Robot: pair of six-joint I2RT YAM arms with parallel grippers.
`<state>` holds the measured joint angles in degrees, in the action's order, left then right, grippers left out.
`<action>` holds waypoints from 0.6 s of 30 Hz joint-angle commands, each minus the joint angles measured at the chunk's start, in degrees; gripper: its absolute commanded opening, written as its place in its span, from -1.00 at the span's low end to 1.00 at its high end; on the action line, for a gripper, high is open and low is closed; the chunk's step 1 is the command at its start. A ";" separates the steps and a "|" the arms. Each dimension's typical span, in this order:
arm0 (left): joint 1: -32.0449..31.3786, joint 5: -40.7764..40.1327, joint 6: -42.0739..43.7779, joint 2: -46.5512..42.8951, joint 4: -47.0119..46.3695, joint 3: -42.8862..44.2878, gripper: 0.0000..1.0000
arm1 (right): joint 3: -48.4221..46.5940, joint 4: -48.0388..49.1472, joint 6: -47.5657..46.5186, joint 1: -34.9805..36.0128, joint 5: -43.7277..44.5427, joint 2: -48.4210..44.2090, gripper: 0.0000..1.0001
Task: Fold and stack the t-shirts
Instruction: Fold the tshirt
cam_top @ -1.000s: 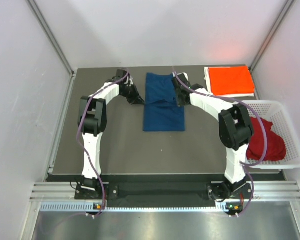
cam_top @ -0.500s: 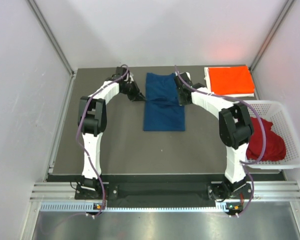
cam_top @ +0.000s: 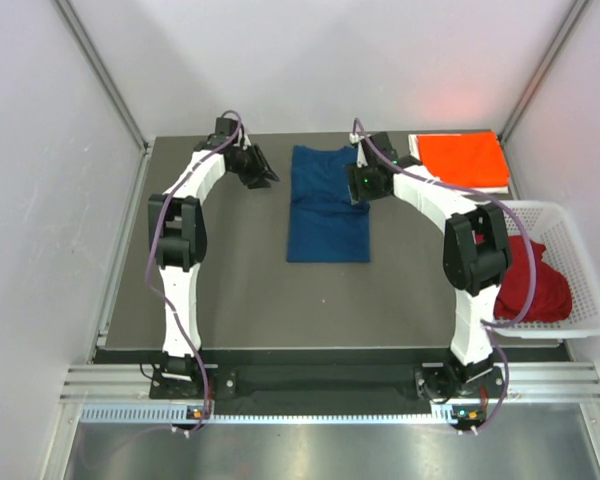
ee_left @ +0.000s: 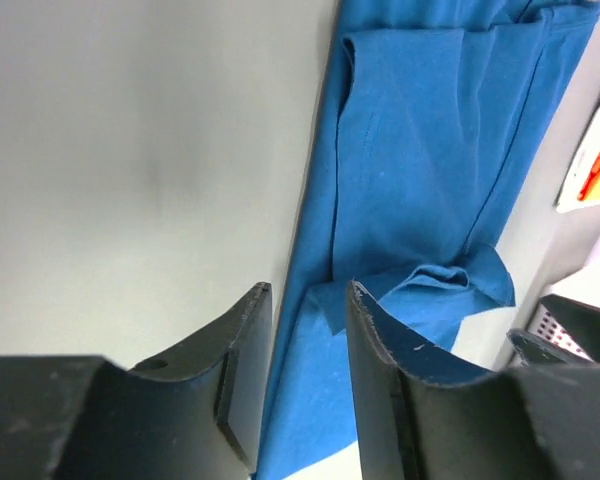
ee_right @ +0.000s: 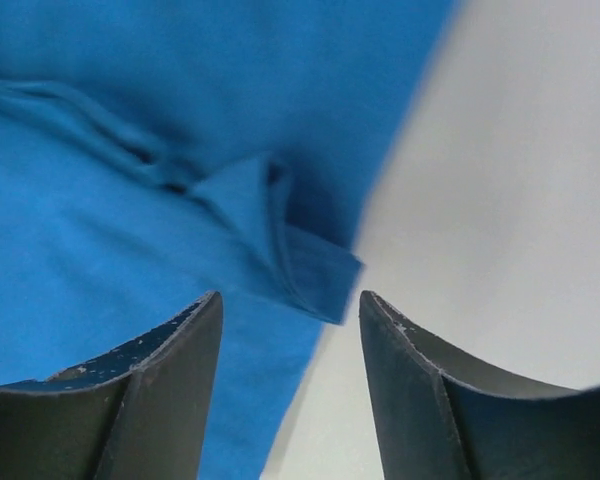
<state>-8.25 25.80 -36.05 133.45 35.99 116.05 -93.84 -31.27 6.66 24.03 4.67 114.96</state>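
A navy blue t-shirt (cam_top: pixel 327 205) lies folded into a long strip in the middle of the dark table. My left gripper (cam_top: pixel 267 174) hovers just off its left edge, jaws open, nothing between them. In the left wrist view the blue cloth (ee_left: pixel 430 160) shows beyond the open gripper (ee_left: pixel 307 290). My right gripper (cam_top: pixel 359 183) stands open over the shirt's right edge. In the right wrist view a small folded corner of the shirt (ee_right: pixel 130 150) lies ahead of the open gripper (ee_right: pixel 291 297). An orange-red t-shirt (cam_top: pixel 464 160) lies folded at the back right. A dark red t-shirt (cam_top: pixel 530 280) sits crumpled in the basket.
A white lattice basket (cam_top: pixel 580 250) stands at the table's right edge. The orange-red shirt rests on a white sheet (cam_top: pixel 417 150). White walls close in the back and both sides.
Both grippers have opened and let go of the blue shirt's edges. The left gripper drew back to the left and farther away. The right gripper shifted slightly toward the back.
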 commanded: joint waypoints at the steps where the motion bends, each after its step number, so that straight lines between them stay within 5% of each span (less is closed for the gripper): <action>1: -1.58 -3.74 3.53 -8.01 1.99 -2.74 -0.21 | -5.02 -0.28 -5.76 -3.45 -18.08 -1.76 0.16; 6: -4.58 -1.64 2.39 -15.93 -8.54 -20.82 -0.25 | -10.30 -3.45 -8.50 -7.33 -34.35 4.56 0.25; 9: -5.55 -0.32 1.95 -16.55 -10.93 -25.68 -0.26 | -14.25 -6.52 -8.68 -8.56 -35.43 8.52 0.25; 18: -7.04 0.74 1.86 -13.92 -11.99 -25.44 -0.26 | -19.71 -8.99 -7.10 -9.35 -42.98 15.91 0.24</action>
<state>-15.09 25.67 -34.39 118.72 28.01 88.75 -110.04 -38.92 -0.40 14.57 -32.21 130.08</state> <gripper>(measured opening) 0.364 0.621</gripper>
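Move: The dark blue t-shirt's folded flap runs across between the hands. Its left corner lies about 6 cm back, 5 cm right and 6 cm below the left hand; its right corner is nearly under the right hand, some 3 cm left and 6 cm down. From the right hand, the near hem's middle is about 17 cm back and 6 cm left, and the orange t-shirt some 10 cm ahead and 27 cm right. Left hand sweeps back about 10 cm past the flap's left corner; right hand rises, dips and rolls some 30 degrees. ##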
